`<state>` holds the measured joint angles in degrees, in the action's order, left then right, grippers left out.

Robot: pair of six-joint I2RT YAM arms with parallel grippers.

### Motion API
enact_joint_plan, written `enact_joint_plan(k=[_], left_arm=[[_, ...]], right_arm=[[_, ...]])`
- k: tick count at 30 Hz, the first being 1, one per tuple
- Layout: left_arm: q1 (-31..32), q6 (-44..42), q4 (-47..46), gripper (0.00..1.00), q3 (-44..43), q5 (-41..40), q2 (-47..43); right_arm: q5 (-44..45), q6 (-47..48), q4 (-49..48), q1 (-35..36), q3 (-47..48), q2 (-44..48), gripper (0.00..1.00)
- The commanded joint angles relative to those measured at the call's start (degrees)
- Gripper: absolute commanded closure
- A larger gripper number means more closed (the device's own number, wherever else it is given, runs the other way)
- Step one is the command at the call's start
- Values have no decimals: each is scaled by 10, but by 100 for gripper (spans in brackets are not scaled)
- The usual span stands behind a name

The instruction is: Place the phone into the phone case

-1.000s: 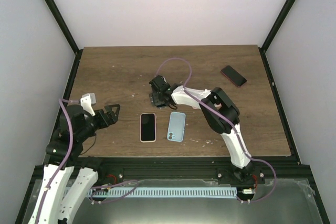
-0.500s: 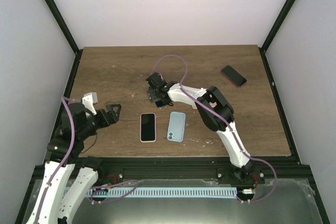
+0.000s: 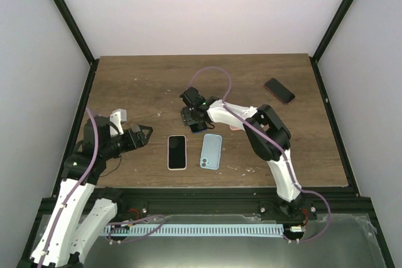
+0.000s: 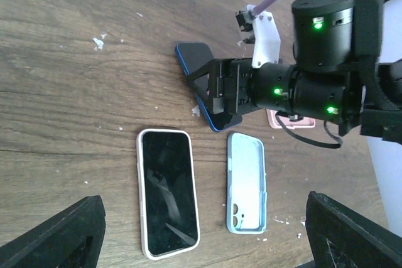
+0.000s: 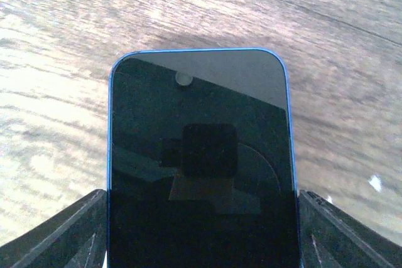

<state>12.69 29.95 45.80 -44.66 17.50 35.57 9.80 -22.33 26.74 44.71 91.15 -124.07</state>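
Note:
My right gripper [image 3: 195,119] sits at mid-table, shut across the width of a phone [image 5: 200,149] that has a dark screen and a blue rim. Its fingers [image 5: 74,233] press on both long edges. In the left wrist view that phone [image 4: 200,83] sticks out of the jaws toward the table's back and front. Just in front of it lies the empty light blue phone case [image 3: 211,151], open side up [image 4: 247,183]. My left gripper [image 3: 146,134] hovers open at the left, apart from everything.
A phone in a white case [image 3: 177,152] lies screen up beside the blue case [image 4: 168,192]. A dark phone with a red rim [image 3: 279,90] rests at the back right. Something pink [image 4: 290,119] shows under the right gripper.
My left arm has swung right, closer to the white-cased phone. The right gripper has shifted slightly and its jaws have narrowed onto the blue-rimmed phone.

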Motion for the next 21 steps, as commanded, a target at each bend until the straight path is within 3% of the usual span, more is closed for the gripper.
enact_joint_plan(k=[1,12,21], left_arm=[[0,4,-28,12,11,40,6],[4,23,-63,14,43,63,10],[27,25,-81,16,47,94,51]], right_arm=[[-7,-25,11,-6,-21,78,36],[-43,-161,39,-3,-171,217,40],[-72,-285,-11,31,-296,321,44]])
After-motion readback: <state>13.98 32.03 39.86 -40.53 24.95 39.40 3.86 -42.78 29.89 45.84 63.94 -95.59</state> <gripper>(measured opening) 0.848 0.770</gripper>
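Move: The right hand already grips the black phone with the blue rim, low over the table; the empty blue case lies about 13 cm back from it, 7 cm to its right and some 2 cm below. The white-cased phone lies about 14 cm back and 6 cm to this hand's left, the pink case roughly level with the hand and 22 cm to its right. From the raised left hand the blue case is about 28 cm right, 6 cm ahead and 20 cm below. Keeping its pinch on the phone's long edges, the right hand lifts it about 5 cm as it starts back and to the right, then carries it on almost level towards the blue case, some 13 cm across in all, speeding up and turning clockwise about 15 degrees with some tilt. Meanwhile the empty left hand, fingers still wide open, eases some 3 cm right and 2 cm down towards the case. ##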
